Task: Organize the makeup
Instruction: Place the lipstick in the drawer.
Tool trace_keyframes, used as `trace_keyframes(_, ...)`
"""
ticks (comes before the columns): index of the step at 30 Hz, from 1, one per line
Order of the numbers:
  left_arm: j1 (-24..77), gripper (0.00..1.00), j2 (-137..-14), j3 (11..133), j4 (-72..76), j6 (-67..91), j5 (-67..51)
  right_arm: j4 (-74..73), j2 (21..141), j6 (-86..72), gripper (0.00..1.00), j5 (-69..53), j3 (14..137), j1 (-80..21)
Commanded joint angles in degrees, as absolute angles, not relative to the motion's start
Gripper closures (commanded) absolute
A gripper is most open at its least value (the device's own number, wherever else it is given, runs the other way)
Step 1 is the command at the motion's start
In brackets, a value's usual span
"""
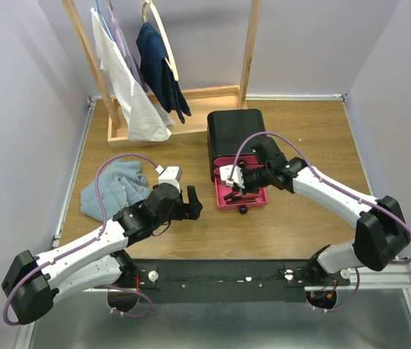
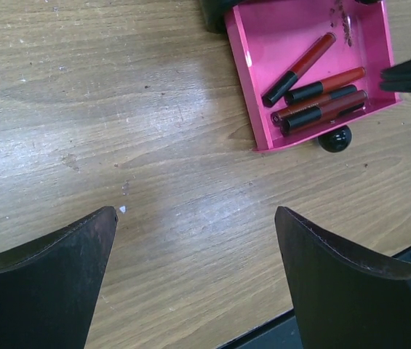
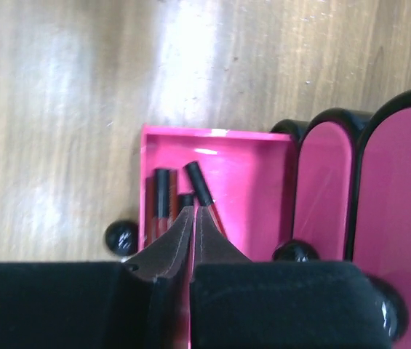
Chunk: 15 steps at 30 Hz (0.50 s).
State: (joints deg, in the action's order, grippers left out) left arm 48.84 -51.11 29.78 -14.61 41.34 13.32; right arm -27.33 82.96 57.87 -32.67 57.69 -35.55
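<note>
Several slim red-and-black lip tubes (image 2: 314, 91) lie in the pulled-out pink bottom drawer (image 2: 263, 43) of the black box (image 1: 234, 134). They also show as lip tubes (image 3: 163, 196) in the drawer (image 3: 256, 182) in the right wrist view. My right gripper (image 3: 194, 209) hovers over the drawer (image 1: 252, 198), its jaws shut with nothing visible between them. Its fingertips (image 2: 409, 76) show at the drawer's right edge in the left wrist view. My left gripper (image 2: 196, 212) stands wide open over bare wood to the left of the drawer, holding nothing. No other makeup is in view.
The open drawer's black knob (image 2: 334, 138) points toward the near edge. Two upper drawers (image 3: 321, 189) are closed. A light blue cloth (image 1: 110, 190) lies at the left. A wooden rack with hanging clothes (image 1: 147, 80) stands at the back.
</note>
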Motion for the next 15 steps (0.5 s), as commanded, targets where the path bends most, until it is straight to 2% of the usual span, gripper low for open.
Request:
trace_keyframes(1,48.3,0.01,-51.2,30.8,-12.4,39.8,11.5,-37.1,79.5,65.0,0.9,-40.2,57.1,-33.1)
trace_keyframes(8,48.1,0.01,-52.7,31.1,-10.2,40.1,10.7,-44.6,71.7,72.8,0.91,-42.0,49.6,-32.1)
trace_keyframes(15,47.2,0.01,-54.4,33.7,-9.1,39.1,10.2,-41.0,68.1,69.2,0.88,-36.9,42.6,-32.1)
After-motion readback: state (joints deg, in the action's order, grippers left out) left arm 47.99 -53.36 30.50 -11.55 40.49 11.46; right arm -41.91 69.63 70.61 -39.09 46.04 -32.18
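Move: The black knob on the open pink drawer lies about 6 cm back from the right hand, neither left nor right of it, some 5 cm lower. The lipsticks in the tray are about 1 cm back, 1 cm left and 6 cm below this hand. The cabinet's middle is some 13 cm ahead and 1 cm left. From the left hand, the drawer knob is about 14 cm right, 2 cm ahead and 5 cm below. Back and to the right goes the right hand, about 8 cm back and 6 cm sideways and gathering speed, from over the lipsticks out past the drawer's front edge to the right of its knob. It rises a centimetre first, then sinks to about 2 cm below its starting height. The wrist turns some 10 degrees counter-clockwise; the empty fingers stay nearly shut. ##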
